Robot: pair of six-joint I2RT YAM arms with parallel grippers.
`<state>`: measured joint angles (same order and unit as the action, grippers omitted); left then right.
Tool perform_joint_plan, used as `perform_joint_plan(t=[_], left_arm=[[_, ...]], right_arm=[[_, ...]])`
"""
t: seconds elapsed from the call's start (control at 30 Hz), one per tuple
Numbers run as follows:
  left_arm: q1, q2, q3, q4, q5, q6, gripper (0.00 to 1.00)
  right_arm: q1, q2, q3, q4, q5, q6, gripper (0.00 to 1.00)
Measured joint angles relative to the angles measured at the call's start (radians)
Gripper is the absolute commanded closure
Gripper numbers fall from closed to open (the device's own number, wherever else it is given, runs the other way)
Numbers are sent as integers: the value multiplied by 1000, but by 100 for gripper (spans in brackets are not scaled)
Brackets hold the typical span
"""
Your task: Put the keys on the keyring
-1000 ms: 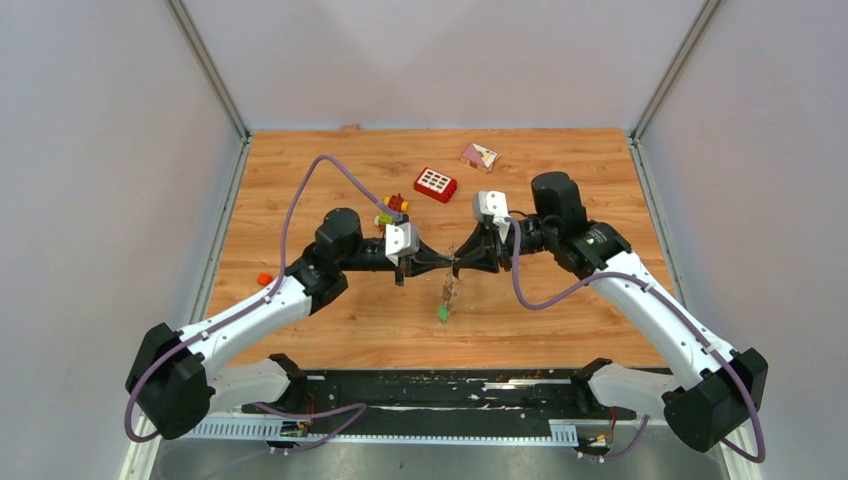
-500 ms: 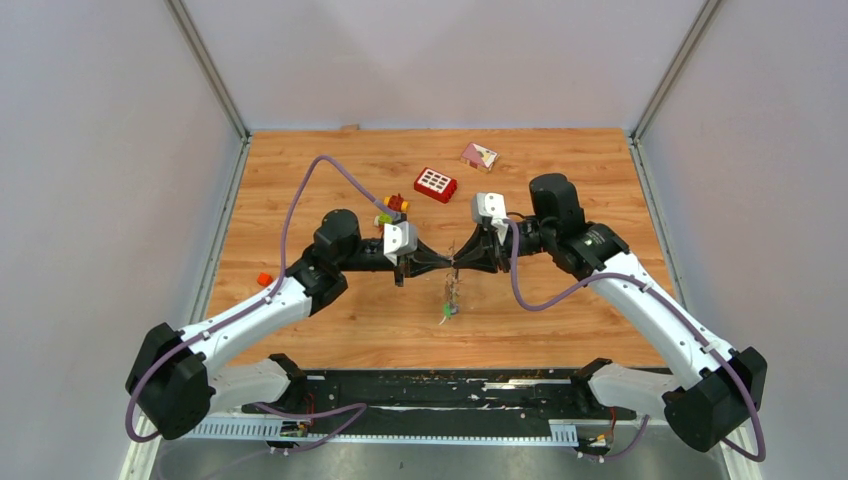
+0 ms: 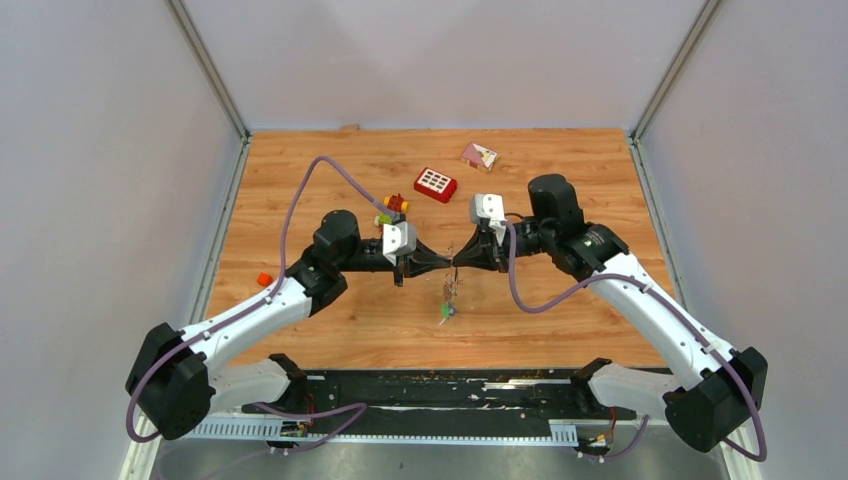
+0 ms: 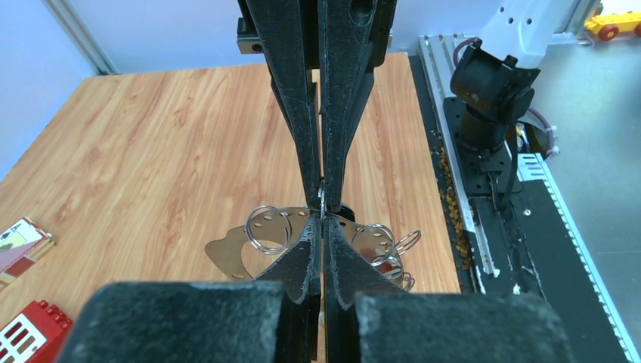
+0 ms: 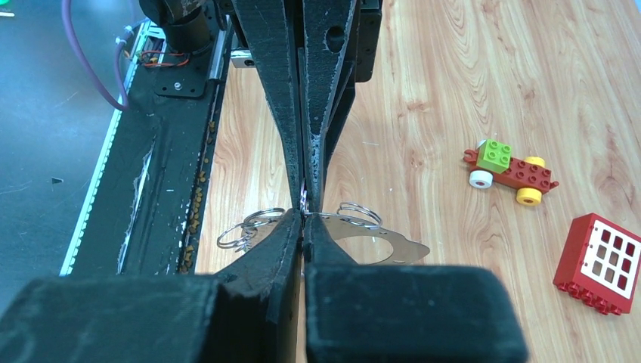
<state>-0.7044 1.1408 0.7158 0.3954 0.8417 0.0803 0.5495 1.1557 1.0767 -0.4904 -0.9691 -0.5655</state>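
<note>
My left gripper and right gripper meet tip to tip above the middle of the table, both shut on the keyring. The keyring is a flat grey metal hoop with small holes round its rim, held level above the wood, and also shows in the right wrist view. Small split rings hang from it. The keys dangle below it, one with a green tag and one with a blue tag. In the left wrist view my own tips face the right gripper's fingers. The right wrist view shows my tips.
A red brick with white squares and a red-yellow-green block toy lie just beyond the left gripper. A pink card lies farther back. A small red cube sits at the left. The black rail runs along the near edge.
Both grippers have stayed in place, still joined at the keyring. The hanging keys have swung a little.
</note>
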Motion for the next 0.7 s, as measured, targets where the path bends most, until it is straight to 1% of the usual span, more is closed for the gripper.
perform_joint_plan(t=[0.03, 0.13, 0.2, 0.3, 0.37, 0.5, 0.57, 0.7], left_arm=[[0, 0, 0, -2, 0, 6, 95], [0, -3, 0, -33, 3, 57, 74], [0, -13, 8, -92, 3, 125, 61], [0, -31, 32, -198, -6, 232, 51], [0, -42, 45, -248, -20, 293, 48], [0, -51, 64, -312, -32, 380, 47], [0, -51, 69, -332, -32, 410, 48], [0, -32, 90, -362, -33, 457, 54]], right_arm=[[2, 0, 1, -5, 7, -7, 100], [15, 5, 21, -58, 37, -38, 100], [30, 20, 60, -125, 64, -63, 100], [54, 54, 138, -232, 136, -108, 100], [70, 76, 185, -290, 188, -133, 100], [111, 117, 269, -401, 294, -172, 100], [135, 138, 306, -452, 347, -187, 100], [169, 161, 349, -525, 418, -204, 100]])
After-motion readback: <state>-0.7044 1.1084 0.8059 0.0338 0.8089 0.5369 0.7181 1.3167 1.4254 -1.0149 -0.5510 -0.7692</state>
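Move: Both hands meet at one small wire ring on the keyring: the ring sits about 1 cm to the right of the left hand's point and 1 cm to the left of the right hand's, level with both. The coloured keys dangle some 10 cm below and 6 cm nearer the bases. From the left hand, the red window block lies on the table about 26 cm ahead and 2 cm left; the toy car lies 19 cm ahead and 12 cm left, both some 25 cm lower. The left hand, fingers already shut on the small ring, opens to about half and comes free of it, easing 1.5 cm down and 1.5 cm to the left while its wrist rolls and its fingertips dip a little. The right hand keeps its shut pinch on the ring and tips its fingers some 25 degrees more steeply down, its wrist swinging up and over to the left while the fingertips sink about 1.5 cm and draw about as far to the right, away from the left fingers. ##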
